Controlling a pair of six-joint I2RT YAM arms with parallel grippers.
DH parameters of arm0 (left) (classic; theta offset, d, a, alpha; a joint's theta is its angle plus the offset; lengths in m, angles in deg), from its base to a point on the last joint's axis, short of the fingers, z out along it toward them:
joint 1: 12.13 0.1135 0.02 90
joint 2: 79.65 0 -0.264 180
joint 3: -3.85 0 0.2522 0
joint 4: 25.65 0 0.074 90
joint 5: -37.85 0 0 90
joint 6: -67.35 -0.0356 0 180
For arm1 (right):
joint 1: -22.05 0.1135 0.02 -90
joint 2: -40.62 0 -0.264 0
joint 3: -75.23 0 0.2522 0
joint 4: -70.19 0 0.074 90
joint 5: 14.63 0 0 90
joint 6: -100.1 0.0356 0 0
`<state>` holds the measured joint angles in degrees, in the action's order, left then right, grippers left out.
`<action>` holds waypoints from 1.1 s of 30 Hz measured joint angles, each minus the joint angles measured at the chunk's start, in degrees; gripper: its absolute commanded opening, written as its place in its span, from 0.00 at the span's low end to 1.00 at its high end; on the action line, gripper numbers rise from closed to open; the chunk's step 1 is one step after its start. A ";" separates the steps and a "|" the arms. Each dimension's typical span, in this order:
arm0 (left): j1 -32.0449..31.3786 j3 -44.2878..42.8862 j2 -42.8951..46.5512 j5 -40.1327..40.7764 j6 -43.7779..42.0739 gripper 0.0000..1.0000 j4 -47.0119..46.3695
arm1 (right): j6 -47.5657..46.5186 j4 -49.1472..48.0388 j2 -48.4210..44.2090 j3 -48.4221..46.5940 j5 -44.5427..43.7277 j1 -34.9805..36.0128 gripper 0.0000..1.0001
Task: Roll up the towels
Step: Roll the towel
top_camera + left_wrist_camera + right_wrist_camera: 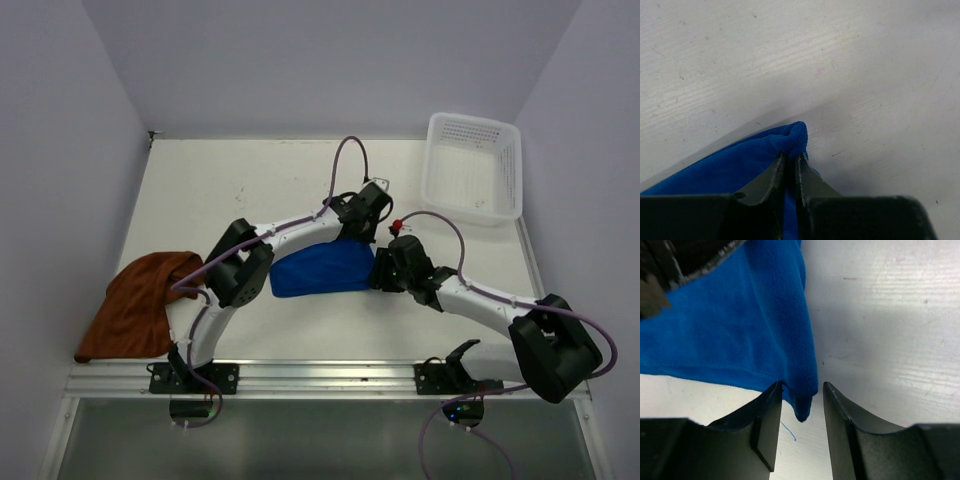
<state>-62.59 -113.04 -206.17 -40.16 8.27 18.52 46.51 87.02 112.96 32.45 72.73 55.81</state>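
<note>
A royal blue towel lies folded on the white table between the two arms. My left gripper is at its far right corner, shut on a pinch of the blue cloth. My right gripper is at the near right corner. Its jaws stand open, with the towel's corner tip lying loose between the fingers and a gap on the right side. A rust-brown towel lies crumpled at the table's left edge, partly under the left arm's elbow.
A white perforated basket stands at the back right corner. A metal rail runs along the near edge with both arm bases on it. Walls close in the left, back and right sides. A loose blue thread lies on the table.
</note>
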 measured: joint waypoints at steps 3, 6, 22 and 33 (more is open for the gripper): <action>0.22 0.02 0.00 -0.11 0.00 0.05 -0.04 | -0.09 -1.29 0.87 -0.92 -0.59 0.00 0.40; 0.33 0.09 0.00 -0.28 0.00 0.05 -0.07 | -0.44 -2.27 1.31 -1.44 -0.92 0.00 0.38; 0.72 1.90 0.02 -2.23 0.11 0.05 -1.92 | -3.06 -3.13 3.34 -1.84 -1.16 0.00 0.00; 1.92 7.72 2.10 -3.98 3.54 0.05 -7.67 | -6.03 0.15 2.51 -2.93 -5.73 1.55 0.00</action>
<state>-60.66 -105.32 -204.07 -44.14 11.81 10.85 40.47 87.17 115.47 29.52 67.01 57.36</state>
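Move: The near end of the blue towel's folded right-hand edge lies just in front of the right hand's open fingers, about 2 cm ahead, 1 cm left and 1 cm down. The fold's far end, already pinched by the left hand, is some 11 cm ahead and 1 cm left of the right hand; the towel's flat part centres about 5 cm ahead and 12 cm left. From the left hand, the near end is roughly 9 cm back, level sideways and 4 cm lower. The near end of the towel's folded edge is taken between the right fingers: the right hand slides forward about 2 cm and slightly left over it, then shuts and pinches it. It then edges about 1 cm right and rolls a few degrees, left side down. The left hand keeps its pinch on the far end, sinking some 1.5 cm with a similar roll late on. ##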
